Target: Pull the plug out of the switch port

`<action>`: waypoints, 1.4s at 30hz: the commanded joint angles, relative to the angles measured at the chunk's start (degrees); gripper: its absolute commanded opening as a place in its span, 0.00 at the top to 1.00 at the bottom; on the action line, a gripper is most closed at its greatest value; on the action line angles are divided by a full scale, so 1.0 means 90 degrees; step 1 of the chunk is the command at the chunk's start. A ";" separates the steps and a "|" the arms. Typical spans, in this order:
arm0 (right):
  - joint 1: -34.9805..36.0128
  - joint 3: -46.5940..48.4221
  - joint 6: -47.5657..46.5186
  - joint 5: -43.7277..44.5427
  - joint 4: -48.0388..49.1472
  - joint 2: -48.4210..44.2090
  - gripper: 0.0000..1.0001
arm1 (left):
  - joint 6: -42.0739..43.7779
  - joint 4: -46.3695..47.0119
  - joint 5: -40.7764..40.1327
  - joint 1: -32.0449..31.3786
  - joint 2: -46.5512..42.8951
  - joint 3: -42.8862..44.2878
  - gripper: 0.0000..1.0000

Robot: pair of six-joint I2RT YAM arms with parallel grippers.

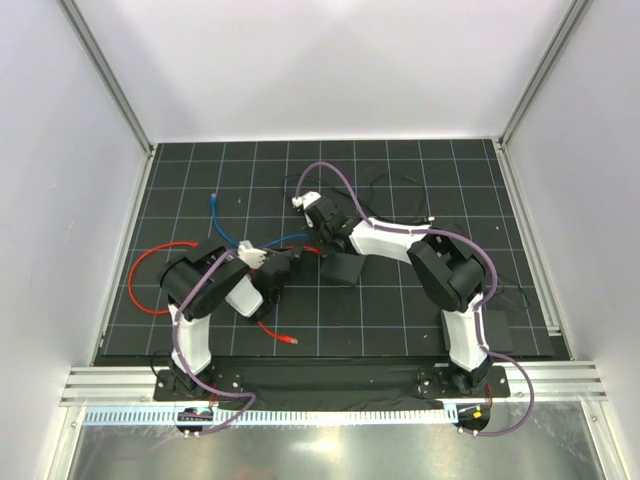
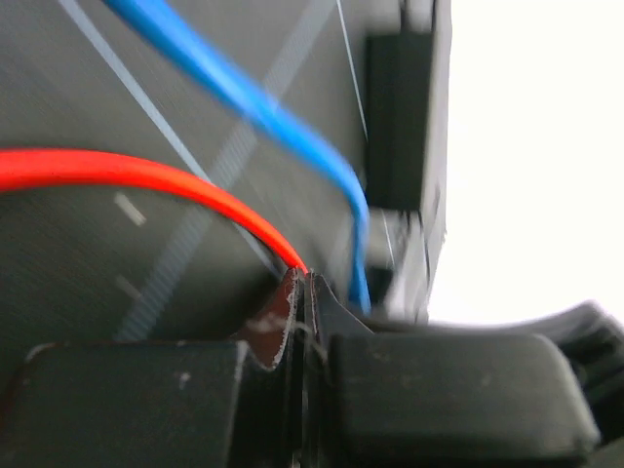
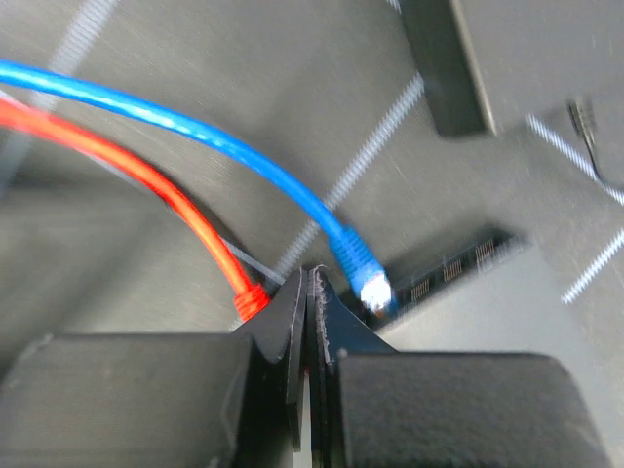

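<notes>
The switch point(image 1: 342, 268) is a flat black box on the gridded mat, and its row of sockets point(image 3: 458, 268) faces my right wrist camera. A blue cable's plug point(image 3: 363, 273) hangs blurred right at that row; I cannot tell whether it is seated. A red cable point(image 3: 185, 210) ends in a ribbed boot point(image 3: 249, 300) that disappears behind my right gripper point(image 3: 310, 273), which is shut most likely with something thin between its jaws. My left gripper point(image 2: 304, 278) is also shut. The red cable point(image 2: 146, 175) runs up to its tips and vanishes there, beside the switch point(image 1: 295, 262).
The red cable's other end lies loose with its plug point(image 1: 290, 340) near the mat's front edge, and its loop point(image 1: 135, 285) lies at the left. A dark slab point(image 3: 448, 68) sits beyond the switch. A black box point(image 2: 400, 117) stands ahead of the left gripper. White walls surround the mat.
</notes>
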 commanded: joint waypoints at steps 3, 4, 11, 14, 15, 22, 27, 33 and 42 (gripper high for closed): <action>-0.0012 -0.0356 -0.0205 0.0270 -0.1379 0.0190 0.99 | 0.0237 0.0074 -0.0605 0.0200 -0.0131 -0.0091 1.00; -0.0012 -0.0395 -0.0205 0.0241 -0.1301 0.0121 0.99 | 0.0267 0.0093 -0.0576 0.0200 -0.0131 -0.0081 1.00; -0.0012 -0.1107 0.0039 -0.0003 -0.0344 -0.0747 0.87 | 0.0667 0.0142 -0.0038 -0.0043 -0.0131 0.0007 1.00; -0.0012 -0.1458 0.0224 0.0055 0.0144 -0.1253 0.81 | 0.0765 0.0162 0.0156 -0.0151 -0.0209 -0.0071 1.00; -0.0012 -0.1566 0.0293 0.0104 0.0281 -0.1411 0.80 | 0.0794 0.0239 0.0225 -0.0171 -0.0229 -0.0119 1.00; -0.0051 -0.2388 0.0810 0.0757 0.1113 -0.2662 0.54 | 0.1380 0.0260 0.0616 -0.0736 -0.0649 -0.0247 1.00; -0.0178 -0.1841 0.1523 0.1685 -0.0523 -0.2877 0.43 | 0.1556 0.0133 0.1152 -0.0864 -0.0620 -0.0159 1.00; -0.0733 -0.3128 0.2607 0.1572 -0.0997 -0.4261 0.29 | 0.1615 -0.0297 0.1826 -0.0864 -0.0191 0.0271 0.97; -0.1916 -0.4916 0.3330 -0.0812 -0.0100 -0.5446 0.27 | 0.1478 -0.0200 0.2501 -0.0884 0.0513 0.0652 0.97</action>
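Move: The switch's middle lies about 7 cm right of my right hand and 6 cm back, about 1 cm lower. The red plug is almost at those fingertips, about 1 cm left and 1 cm back, and the blue plug is some 3 cm straight ahead. From my left hand, the red plug is about 5 cm right and 1 cm ahead, roughly 1 cm down; the switch's middle is some 12 cm right and 4 cm back. I open my right fingers wide at the red plug and swing that hand back, up over the switch and about 20 cm to the right, lowering it again beside the switch's right edge. After edging left briefly, my left hand sweeps right and somewhat back to the red plug's boot, about 11 cm over in all, turning some 30 degrees clockwise with its fingers nearly shut. ##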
